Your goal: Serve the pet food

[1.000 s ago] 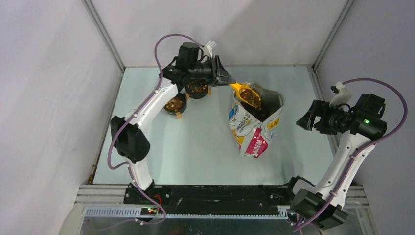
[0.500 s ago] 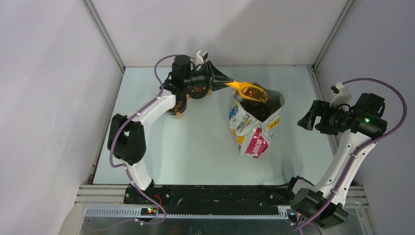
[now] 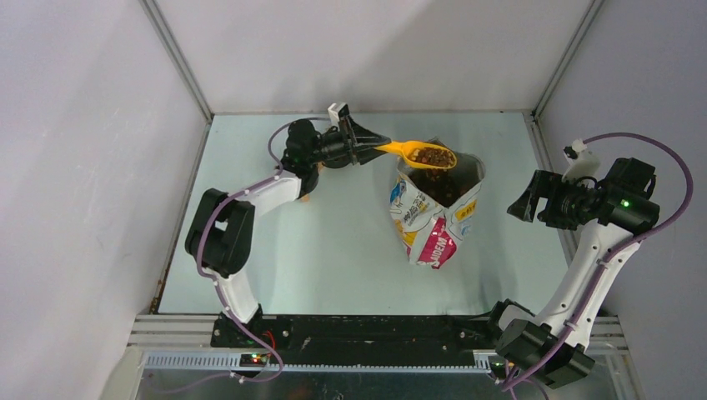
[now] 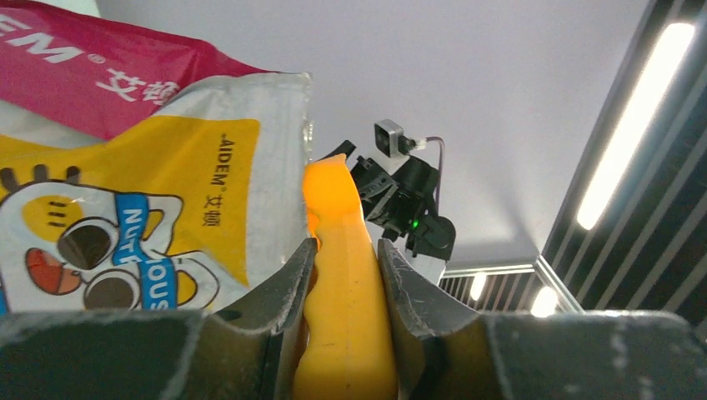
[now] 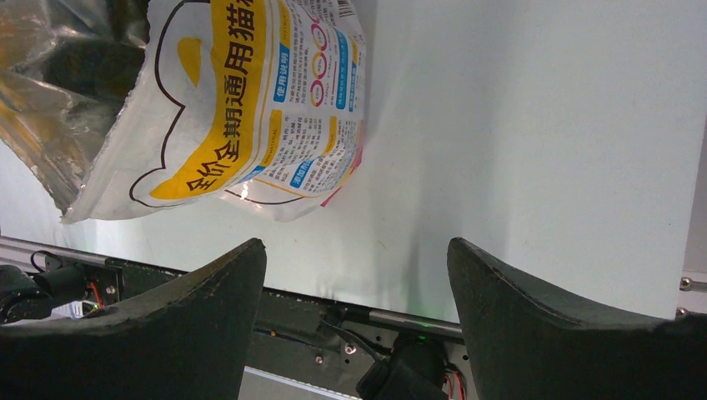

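My left gripper (image 3: 360,143) is shut on the handle of an orange scoop (image 3: 417,152). The scoop is held roughly level just above the open mouth of the printed cat bag (image 3: 435,218). Brown pet food (image 3: 433,155) fills the scoop's bowl, and more of it shows inside the bag. In the left wrist view the fingers (image 4: 288,283) press both sides of the orange scoop handle (image 4: 343,325), with the bag (image 4: 167,175) on the left. My right gripper (image 3: 518,204) hangs open and empty to the right of the bag, apart from it. Its view looks down on the bag (image 5: 233,108).
The left arm's forearm and wrist lie over the back-left part of the table (image 3: 333,250) and cover what stands there. Grey walls close in the left, the back and the right. A black rail (image 3: 358,329) runs along the near edge.
The left gripper has turned the loaded scoop above the bag and levelled it. The wrist has turned and now covers the two filled bowls. The right arm has stayed still.
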{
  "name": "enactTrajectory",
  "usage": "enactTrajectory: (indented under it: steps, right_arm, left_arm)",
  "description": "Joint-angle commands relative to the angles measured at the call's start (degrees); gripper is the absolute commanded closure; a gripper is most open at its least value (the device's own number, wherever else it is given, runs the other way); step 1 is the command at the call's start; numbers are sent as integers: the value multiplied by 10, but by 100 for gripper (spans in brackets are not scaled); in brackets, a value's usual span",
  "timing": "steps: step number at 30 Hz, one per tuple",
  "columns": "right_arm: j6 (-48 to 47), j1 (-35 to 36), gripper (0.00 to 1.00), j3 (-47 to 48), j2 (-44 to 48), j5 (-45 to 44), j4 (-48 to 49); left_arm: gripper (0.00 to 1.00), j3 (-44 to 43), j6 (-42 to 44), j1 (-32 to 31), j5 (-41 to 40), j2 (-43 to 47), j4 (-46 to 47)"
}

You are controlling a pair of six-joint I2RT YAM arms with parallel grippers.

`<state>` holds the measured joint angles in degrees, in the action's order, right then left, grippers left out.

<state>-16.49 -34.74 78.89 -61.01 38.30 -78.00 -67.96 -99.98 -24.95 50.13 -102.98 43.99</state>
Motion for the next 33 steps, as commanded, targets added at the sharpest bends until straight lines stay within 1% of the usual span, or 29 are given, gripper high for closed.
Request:
enactTrajectory:
  steps: [1,4,8,16,20,26,33]
  right_arm:
    - [2,-4,18,3,2,5,7]
    - [-2,-4,18,2,6,2,4]
    - [-6,-4,18,3,10,4,0]
    - [0,-4,18,9,11,18,0]
    - [3,-4,18,16,9,23,1]
    - [4,-4,18,16,8,27,3]
    - [2,-4,18,16,5,28,4]
  left_arm:
    - [100,-34,-36,0,15,9,79]
    - [100,-38,-27,7,16,21,72]
    - [100,-48,-10,36,12,38,48]
    - [100,-71,22,136,16,50,5]
    - [100,-75,35,191,14,27,-3]
    - [100,-68,52,273,20,-24,20]
    - [100,-64,88,322,33,-77,35]
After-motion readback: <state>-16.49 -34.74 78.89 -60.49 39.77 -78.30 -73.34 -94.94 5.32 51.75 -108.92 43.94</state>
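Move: The left hand holds the loaded scoop, its blade above the food bag's mouth. The far bowl sits some 13 cm ahead of the hand, 12 cm to its left and about 23 cm below; the near bowl is roughly 5 cm ahead and 23 cm left, and the food bag's middle about 8 cm back and 14 cm right. From the idle right hand the far bowl lies some 28 cm ahead and 43 cm left. Up a couple of centimetres at first, then in a quickening sweep left about 22 cm and forward some 15 cm, the left hand carries the scoop from the food bag towards the two bowls, sinking again near the end. The wrist swings about 30 degrees counter-clockwise while the fingers keep their grip on the handle and hold the scoop nearly level. ##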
